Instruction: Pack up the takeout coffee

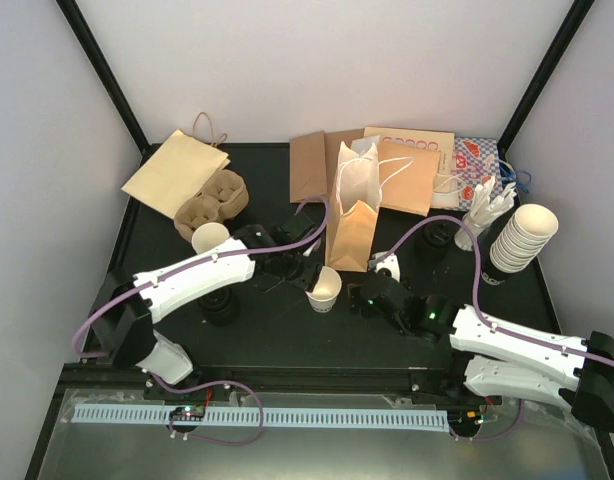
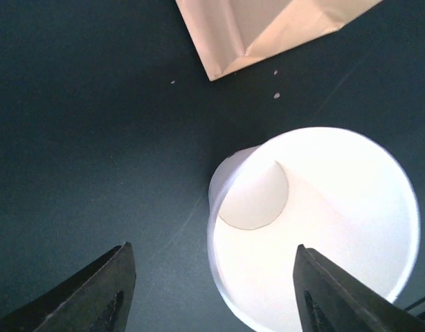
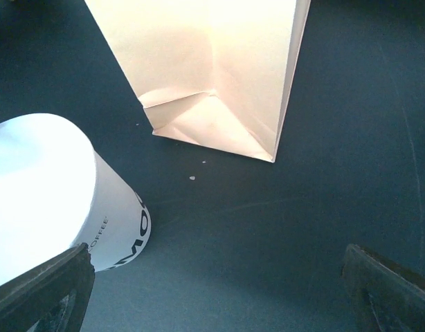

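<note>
No cup with a black lid shows. A lidless cream paper cup (image 1: 325, 290) stands in front of an upright brown paper bag (image 1: 354, 215). A second lidless cup (image 1: 209, 238) stands by the pulp carrier. My left gripper (image 1: 292, 268) is open just left of the near cup. In the left wrist view that cup (image 2: 316, 221) sits by the right finger of the gripper (image 2: 212, 290), its empty inside showing. My right gripper (image 1: 362, 297) is open just right of the cup. In the right wrist view the cup (image 3: 53, 187) is at the left finger of the gripper (image 3: 212, 297), with the bag's base (image 3: 212, 69) beyond.
A brown pulp carrier (image 1: 212, 200) and a flat brown bag (image 1: 177, 170) lie back left. Flat bags (image 1: 387, 165) lie along the back. A tall stack of lidless cups (image 1: 522, 238) stands at right. Dark round objects sit at the left (image 1: 220, 305) and right (image 1: 432, 245).
</note>
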`<action>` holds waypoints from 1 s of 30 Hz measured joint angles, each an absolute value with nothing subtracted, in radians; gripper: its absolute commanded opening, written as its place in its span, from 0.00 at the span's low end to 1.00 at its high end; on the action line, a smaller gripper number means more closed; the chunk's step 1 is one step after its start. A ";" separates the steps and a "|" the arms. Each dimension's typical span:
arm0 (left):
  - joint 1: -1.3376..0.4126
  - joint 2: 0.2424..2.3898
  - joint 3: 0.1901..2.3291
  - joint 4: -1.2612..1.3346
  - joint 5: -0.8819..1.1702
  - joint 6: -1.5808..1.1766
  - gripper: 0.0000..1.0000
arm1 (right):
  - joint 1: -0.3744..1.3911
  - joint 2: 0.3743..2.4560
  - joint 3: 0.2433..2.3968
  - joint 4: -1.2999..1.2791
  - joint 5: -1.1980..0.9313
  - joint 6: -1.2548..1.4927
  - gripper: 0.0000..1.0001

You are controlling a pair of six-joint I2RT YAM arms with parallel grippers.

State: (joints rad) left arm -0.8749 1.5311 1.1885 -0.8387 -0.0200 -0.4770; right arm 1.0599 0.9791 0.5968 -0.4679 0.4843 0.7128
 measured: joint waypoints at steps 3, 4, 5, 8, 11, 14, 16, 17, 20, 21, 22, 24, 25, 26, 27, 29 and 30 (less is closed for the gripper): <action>-0.875 1.482 1.194 -0.847 -0.029 -0.474 0.85 | 1.060 0.980 0.600 -0.469 0.479 0.694 1.00; -0.875 1.456 1.194 -0.852 -0.035 -0.477 0.92 | 1.060 0.981 0.604 -0.470 0.479 0.688 1.00; -0.875 1.426 1.195 -0.859 -0.042 -0.477 0.98 | 1.060 0.983 0.611 -0.473 0.479 0.680 1.00; -0.875 1.328 1.195 -0.886 -0.073 -0.490 0.99 | 1.060 0.989 0.639 -0.486 0.479 0.662 1.00; -0.875 1.240 1.193 -0.923 -0.114 -0.502 0.99 | 1.060 0.997 0.678 -0.505 0.479 0.646 1.00; -0.870 1.151 1.165 -0.960 -0.165 -0.517 0.99 | 1.060 0.999 0.704 -0.516 0.475 0.628 1.00; -0.862 1.099 1.125 -0.982 -0.203 -0.527 0.99 | 1.060 1.001 0.714 -0.516 0.464 0.609 1.00; -0.855 1.074 1.101 -0.996 -0.219 -0.532 0.99 | 1.060 1.003 0.718 -0.516 0.454 0.596 1.00; -0.810 1.005 1.034 -1.037 -0.247 -0.543 0.99 | 1.060 1.012 0.723 -0.515 0.440 0.582 1.00; -0.792 0.985 1.018 -1.055 -0.252 -0.548 0.99 | 1.060 1.016 0.725 -0.514 0.435 0.578 1.00; -0.772 0.967 1.006 -1.069 -0.258 -0.554 0.99 | 1.060 1.021 0.725 -0.510 0.430 0.576 1.00; -0.732 0.945 0.989 -1.094 -0.265 -0.562 0.99 | 1.060 1.033 0.725 -0.503 0.419 0.570 1.00; -0.704 0.941 0.982 -1.106 -0.264 -0.564 0.99 | 1.060 1.038 0.725 -0.500 0.414 0.566 1.00; -0.671 0.937 0.971 -1.112 -0.261 -0.566 0.99 | 1.060 1.044 0.725 -0.496 0.410 0.563 1.00; -0.641 0.938 0.958 -1.117 -0.261 -0.566 0.99 | 1.060 1.050 0.727 -0.495 0.406 0.560 1.00; -0.588 0.938 0.929 -1.124 -0.253 -0.565 0.99 | 1.060 1.065 0.732 -0.494 0.400 0.555 1.00; -0.562 0.938 0.914 -1.128 -0.245 -0.564 0.99 | 1.060 1.073 0.737 -0.494 0.398 0.553 1.00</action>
State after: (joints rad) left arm -0.5617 0.9379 0.9138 -1.1282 -0.2455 -0.5640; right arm 1.0599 1.0733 0.7368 -0.4942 0.3981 0.5533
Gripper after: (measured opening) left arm 0.989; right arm 0.999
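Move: The left hand's half-open fingers are still at the rim of the placed cup, whose middle is about 3 cm to its right and 5 cm below. The black lid lies some 21 cm left, 5 cm back and 8 cm below; the cup stack stands about 22 cm left, 6 cm ahead and 5 cm lower. From the right hand the cup is roughly 7 cm left, 2 cm ahead and 5 cm down, and the paper bag some 11 cm straight ahead, about level. The left hand opens wide, comes free of the cup by rising nearly 10 cm, then swings about 19 cm left and a little back, sinking again above the black lid with its wrist turning some 30 degrees counter-clockwise. The right hand, still wide open, lifts slightly and edges about 3 cm left towards the cup, fingers reaching its near side. ##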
